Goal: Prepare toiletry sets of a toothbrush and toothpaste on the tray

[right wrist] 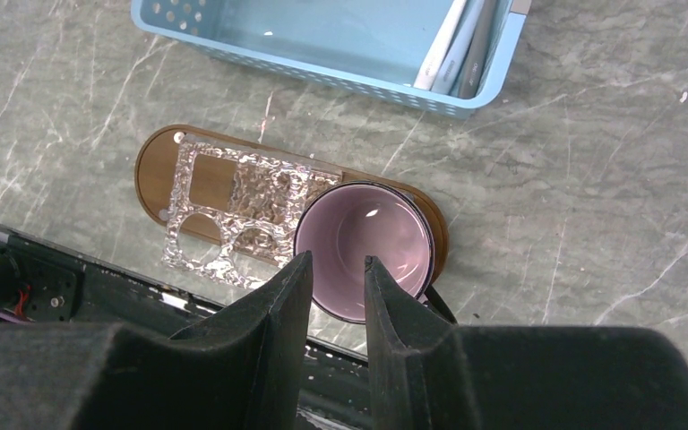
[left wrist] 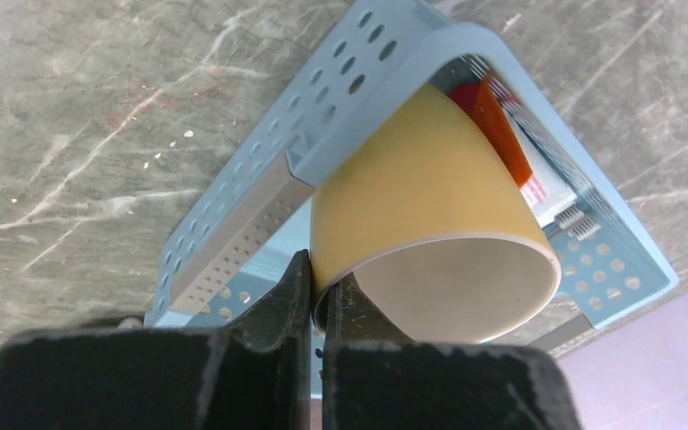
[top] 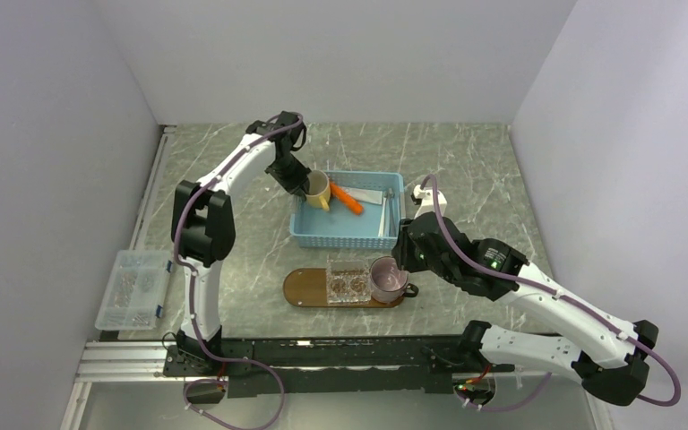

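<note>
An orange tube (top: pixel 347 198) and a white tube (top: pixel 372 197) lie in the blue basket (top: pixel 345 240), with pale stick brushes (top: pixel 385 215) along its right end. My left gripper (top: pixel 307 186) is shut on the rim of a yellow cup (top: pixel 319 189) tilted over the basket's left end. In the left wrist view the fingers (left wrist: pixel 297 287) pinch the cup wall (left wrist: pixel 412 197), and the orange tube (left wrist: pixel 502 134) shows behind. The brown oval tray (top: pixel 305 288) lies nearer. My right gripper (right wrist: pixel 336 262) is open just above the purple cup (right wrist: pixel 367 237) on the tray's right end.
A clear crinkled plastic holder (top: pixel 348 283) sits on the middle of the tray. A clear parts box (top: pixel 134 288) stands at the table's left edge. White walls close in the back and both sides. The arms' black base rail runs along the near edge.
</note>
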Controlling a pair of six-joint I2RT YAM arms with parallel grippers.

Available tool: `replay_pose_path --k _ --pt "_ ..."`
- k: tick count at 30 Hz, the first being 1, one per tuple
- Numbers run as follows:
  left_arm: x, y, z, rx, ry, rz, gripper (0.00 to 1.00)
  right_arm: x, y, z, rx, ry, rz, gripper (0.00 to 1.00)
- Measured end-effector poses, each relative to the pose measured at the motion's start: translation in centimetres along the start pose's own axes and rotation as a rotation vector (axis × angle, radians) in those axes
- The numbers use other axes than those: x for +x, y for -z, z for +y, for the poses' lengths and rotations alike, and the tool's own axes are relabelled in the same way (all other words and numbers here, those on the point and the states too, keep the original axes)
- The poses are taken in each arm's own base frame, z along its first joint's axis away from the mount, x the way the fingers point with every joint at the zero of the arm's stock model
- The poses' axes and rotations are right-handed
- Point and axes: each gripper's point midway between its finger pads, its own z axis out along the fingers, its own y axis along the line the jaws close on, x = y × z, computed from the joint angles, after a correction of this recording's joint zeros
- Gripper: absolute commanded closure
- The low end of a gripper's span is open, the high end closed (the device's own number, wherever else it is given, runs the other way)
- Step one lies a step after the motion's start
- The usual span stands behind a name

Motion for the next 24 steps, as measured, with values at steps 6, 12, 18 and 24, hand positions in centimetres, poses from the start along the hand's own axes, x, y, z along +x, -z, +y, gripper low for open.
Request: replay_pose_path --k 6,12,18,24 --pt "-0.3 0.8 -0.7 0.037 -0.099 -0.007 1.00 0.0 0.0 0.0 0.000 0.000 0.000 0.70" --pt "-0.5 1.4 -0.3 0.058 -0.216 0.013 1.00 0.1 -0.2 0.0 0.005 0.003 0.006 0.70" --pt "-0.9 5.0 0.0 0.127 -0.357 0.008 1.00 0.3 -0.4 0.0 0.014 0.008 0.015 0.70" --pt "-0.9 9.3 0.1 0.201 -0.502 -0.022 1.00 0.4 -0.7 -0.1 0.025 0.012 0.020 0.71"
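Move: The left gripper already pinches the rim of the yellow cup, which stands in the basket's far left corner. The tray's bare left end lies roughly 24 cm back, about level sideways, and 9 cm below. The orange tube is about 10 cm to its right, about 1 cm back, with the white toothpaste tube 4 cm farther right. On the tray, the clear organizer sits 22 cm back and 10 cm right. From the right hand, that bare end is about 20 cm left, 1 cm back and 21 cm below. Keep the left fingers shut on the cup's rim and turn the wrist clockwise nearly 30 degrees while you raise it, slowly at first and then quickly, about 9 cm up out of the basket. Drift a little left as the cup rises, and let the fingertips swing forward some 15 degrees. ##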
